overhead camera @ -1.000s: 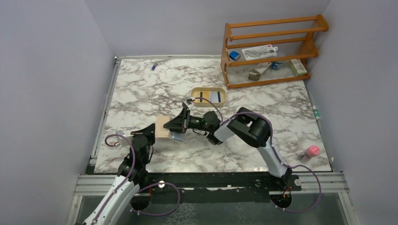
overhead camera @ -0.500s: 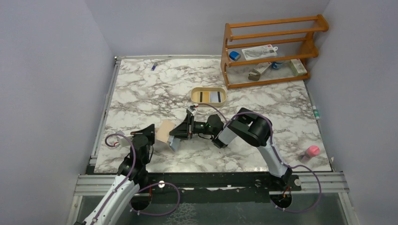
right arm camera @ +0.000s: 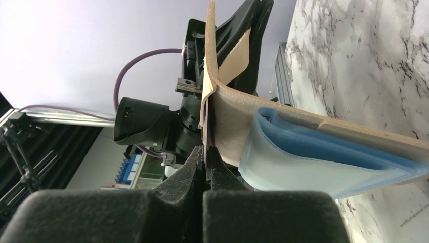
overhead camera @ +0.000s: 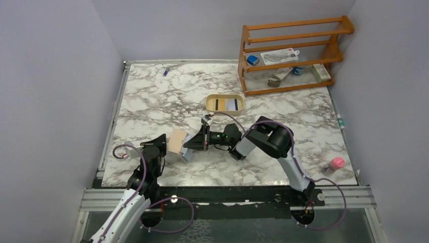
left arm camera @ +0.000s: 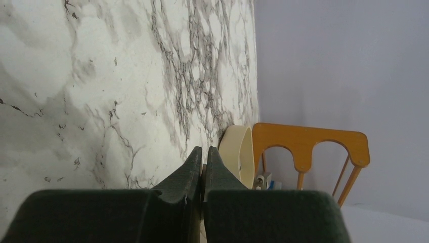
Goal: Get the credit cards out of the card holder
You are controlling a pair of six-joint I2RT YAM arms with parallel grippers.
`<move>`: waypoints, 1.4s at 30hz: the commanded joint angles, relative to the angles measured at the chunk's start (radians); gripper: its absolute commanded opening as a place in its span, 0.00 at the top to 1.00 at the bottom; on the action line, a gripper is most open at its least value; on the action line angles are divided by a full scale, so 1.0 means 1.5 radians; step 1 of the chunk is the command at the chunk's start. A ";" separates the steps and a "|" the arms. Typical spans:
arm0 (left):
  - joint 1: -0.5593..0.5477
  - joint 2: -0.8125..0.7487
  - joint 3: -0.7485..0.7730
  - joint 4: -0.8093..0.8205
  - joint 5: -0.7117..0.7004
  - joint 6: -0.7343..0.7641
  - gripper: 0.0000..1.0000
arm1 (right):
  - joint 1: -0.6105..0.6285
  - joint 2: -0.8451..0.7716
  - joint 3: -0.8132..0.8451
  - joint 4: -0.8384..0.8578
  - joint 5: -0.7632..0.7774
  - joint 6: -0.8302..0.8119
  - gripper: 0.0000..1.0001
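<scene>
The tan card holder (overhead camera: 177, 140) stands open on its edge at the near left of the marble table. My left gripper (overhead camera: 167, 145) is shut on its left flap; in the left wrist view only a thin tan edge shows between the left gripper's (left arm camera: 204, 158) jaws. A pale blue plastic sleeve (right arm camera: 313, 162) bulges from the card holder (right arm camera: 227, 116). My right gripper (right arm camera: 206, 152) is shut on the thin edge of a credit card (right arm camera: 204, 121) lying against the upright flap. From above, the right gripper (overhead camera: 191, 144) meets the holder from the right.
An oval tan tray (overhead camera: 242, 104) holding cards (overhead camera: 231, 104) sits behind the grippers. A wooden rack (overhead camera: 291, 55) with small items fills the back right. A pink object (overhead camera: 336, 163) lies near the right front edge, and a small blue item (overhead camera: 165, 71) at the back left.
The right gripper has moved slightly to the right and toward the near edge. The holder has been turned a little. The left gripper stays shut.
</scene>
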 commanded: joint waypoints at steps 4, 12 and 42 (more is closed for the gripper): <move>0.005 -0.007 -0.093 -0.066 -0.042 0.008 1.00 | -0.011 -0.012 -0.078 0.184 -0.065 -0.002 0.99; 0.005 -0.039 -0.085 -0.086 -0.051 0.012 1.00 | -0.038 -0.070 -0.225 0.089 -0.137 -0.070 0.99; 0.007 -0.073 -0.085 -0.069 0.015 0.055 1.00 | -0.410 -0.035 0.690 -1.529 -0.042 -1.013 0.99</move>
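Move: The tray for the card the right fingers already pinch lies about 22 cm ahead, 17 cm right and 10 cm below. The card holder is some 3 cm left of that hand and 3 cm lower, level fore and aft; the wooden rack's middle is roughly 38 cm ahead and 44 cm right. From the left hand, holding the holder's flap, the tray is around 18 cm ahead, 25 cm right and 7 cm below. Right hand draws its card down-right from the holder, then swings over 30 cm forward and right towards the tray. ##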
